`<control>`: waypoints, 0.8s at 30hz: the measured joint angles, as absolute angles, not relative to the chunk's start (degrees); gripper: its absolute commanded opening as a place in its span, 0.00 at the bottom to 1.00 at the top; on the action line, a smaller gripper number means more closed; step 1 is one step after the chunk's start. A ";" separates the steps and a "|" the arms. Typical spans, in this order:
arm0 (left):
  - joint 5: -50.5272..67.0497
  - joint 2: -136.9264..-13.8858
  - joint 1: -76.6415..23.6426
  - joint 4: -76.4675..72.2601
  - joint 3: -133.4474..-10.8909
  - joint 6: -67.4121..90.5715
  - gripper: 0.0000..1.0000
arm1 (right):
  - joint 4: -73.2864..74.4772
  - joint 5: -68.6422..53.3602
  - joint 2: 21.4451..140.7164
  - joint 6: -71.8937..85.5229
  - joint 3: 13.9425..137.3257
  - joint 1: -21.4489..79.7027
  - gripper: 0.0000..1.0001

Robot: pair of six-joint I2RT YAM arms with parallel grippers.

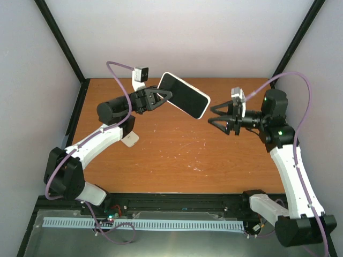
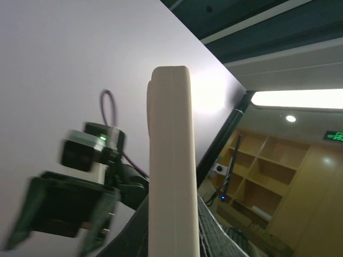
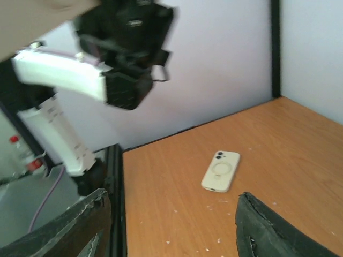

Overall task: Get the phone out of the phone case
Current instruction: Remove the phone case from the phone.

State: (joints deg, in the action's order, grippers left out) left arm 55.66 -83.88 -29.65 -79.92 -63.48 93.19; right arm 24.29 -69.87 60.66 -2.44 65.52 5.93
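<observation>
My left gripper point(image 1: 163, 98) is shut on one end of the phone point(image 1: 183, 95), held tilted in the air above the back of the table, black screen up. In the left wrist view the phone's cream-white edge point(image 2: 170, 160) stands upright in the middle. My right gripper point(image 1: 217, 115) is open just right of the phone's free end, apart from it, with nothing between its fingers point(image 3: 268, 227). A cream phone case point(image 3: 220, 171) with a ring and camera cut-out lies back up on the table. In the top view the case point(image 1: 129, 139) is half hidden under the left arm.
The wooden table point(image 1: 182, 155) is walled by white panels with black frame posts point(image 1: 64, 40). The left arm point(image 3: 123, 48) fills the upper left of the right wrist view. White specks dot the wood near the case.
</observation>
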 measured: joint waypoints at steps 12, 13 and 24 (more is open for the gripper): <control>55.66 -83.31 -29.15 -75.99 -63.48 88.07 0.00 | 21.34 -73.76 57.25 -1.52 66.15 10.98 0.60; 55.66 -83.31 -29.15 -76.01 -63.48 87.99 0.00 | 20.80 -73.32 58.22 -0.89 66.70 11.79 0.60; 55.55 -83.29 -29.15 -75.90 -62.59 87.79 0.00 | 16.84 -72.90 61.45 3.09 71.99 16.67 0.61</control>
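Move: The phone, in its case and gripped by the left hand, has its middle about 11 cm to the right hand's left, 6 cm back and roughly 12 cm above; its near short end, with the charging port, is only some 5 cm left, 7 cm back and 10 cm up. The left gripper lies about 17 cm left of the right hand, 3 cm back and 9 cm higher. From the left hand the phone's middle is about 6 cm right, 3 cm back and 3 cm up. Back quickly by about 5 cm, the right hand then climbs and swings left towards the port end of the cased phone, ending some 5 cm higher and 4 cm farther left, turned a little over 10 degrees counter-clockwise. Its fingers stay open, coming up close to the case's near corner; contact can't be made out. The left hand keeps its pinch on the phone's other end. ##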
